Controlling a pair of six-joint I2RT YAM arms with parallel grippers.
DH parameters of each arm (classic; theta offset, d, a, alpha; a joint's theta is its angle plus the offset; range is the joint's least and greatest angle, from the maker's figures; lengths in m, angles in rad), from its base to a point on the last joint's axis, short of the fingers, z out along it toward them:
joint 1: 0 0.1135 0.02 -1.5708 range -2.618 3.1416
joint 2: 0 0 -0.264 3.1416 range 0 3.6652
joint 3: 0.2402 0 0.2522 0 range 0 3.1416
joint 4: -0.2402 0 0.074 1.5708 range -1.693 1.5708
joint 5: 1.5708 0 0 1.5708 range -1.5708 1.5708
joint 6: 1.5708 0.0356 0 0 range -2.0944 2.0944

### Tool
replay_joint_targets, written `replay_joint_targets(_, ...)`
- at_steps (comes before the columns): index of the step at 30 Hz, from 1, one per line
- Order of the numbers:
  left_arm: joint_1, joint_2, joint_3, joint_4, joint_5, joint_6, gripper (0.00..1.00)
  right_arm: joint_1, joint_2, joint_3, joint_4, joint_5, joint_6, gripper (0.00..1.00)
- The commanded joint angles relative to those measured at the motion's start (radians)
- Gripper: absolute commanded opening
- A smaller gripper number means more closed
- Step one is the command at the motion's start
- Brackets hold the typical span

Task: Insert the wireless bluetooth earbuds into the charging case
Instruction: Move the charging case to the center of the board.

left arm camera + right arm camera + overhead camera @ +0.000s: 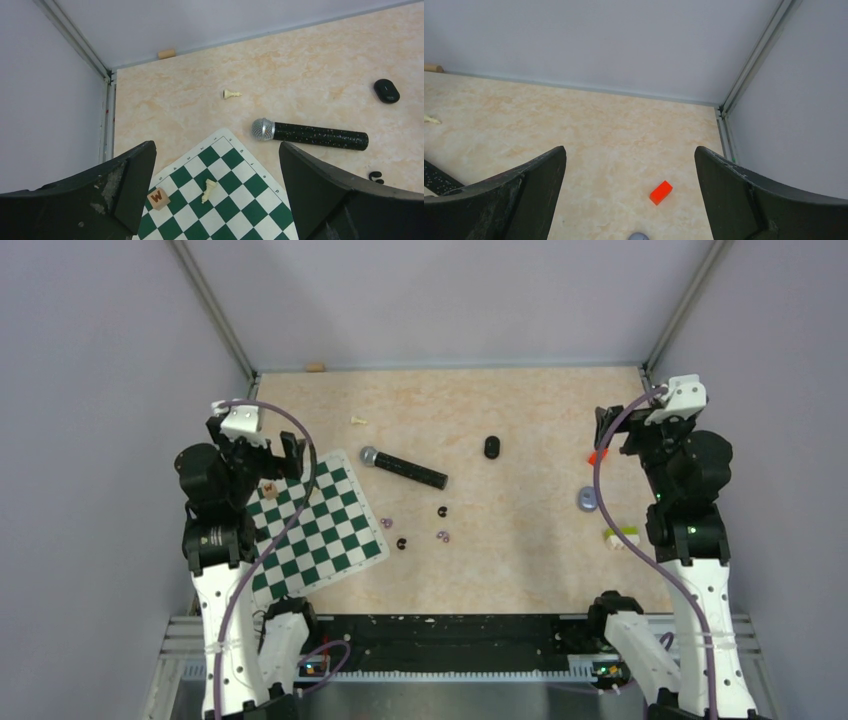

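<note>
Two pale purple earbuds [387,523] [443,536] and two black earbuds [443,510] [402,543] lie loose mid-table, right of the chessboard. One black earbud [376,176] shows at the right edge of the left wrist view. A black oval charging case [491,447] [386,91] sits farther back. A rounded grey-purple case-like thing [587,499] [639,236] lies near the right arm. My left gripper [258,455] [215,150] hangs open over the chessboard's far corner. My right gripper [625,435] [629,152] stands open at the far right. Neither holds anything.
A green-and-white chessboard mat [345,545] [265,215] carries a fallen cream chess piece [209,190] and a wooden W cube [158,198]. A black microphone [405,469] [310,135], another chess piece [357,420] [231,94], a red block [596,455] [661,192] and a green-white block [620,537] lie about.
</note>
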Motion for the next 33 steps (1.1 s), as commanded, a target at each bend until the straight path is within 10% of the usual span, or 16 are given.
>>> replay_joint_targets(1, 0.005, 0.020, 0.029, -0.006, 0.116, 0.124, 0.99, 0.007, 0.026, 0.028, 0.007, 0.051, -0.094, 0.99)
replay_joint_targets(33, 0.003, -0.006, -0.160, 0.015, 0.280, 0.164, 0.99, -0.053, 0.653, 0.030, -0.261, 0.084, -0.103, 0.95)
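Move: Some 30 cm ahead of the empty right hand, 30 cm to its left and roughly 35 cm below lies the black charging case. The grey mouse is about 15 cm ahead and in line with that hand, the red block 27 cm ahead and 3 cm to the right; the microphone's middle lies 6 cm nearer than the case and 25 cm to its left. From the left hand the case is about 31 cm ahead, 56 cm right and 32 cm lower. Swooping down about 24 cm towards the table on the near side of the grey mouse, the right hand also goes some 5 cm forward early on and drifts slightly right, its wide-open fingers tipping down by nearly 50 degrees. The left hand, open too, sinks about 7 cm over the chessboard, shifting 4 cm right and turning some 15 degrees clockwise. Neither touches anything. ##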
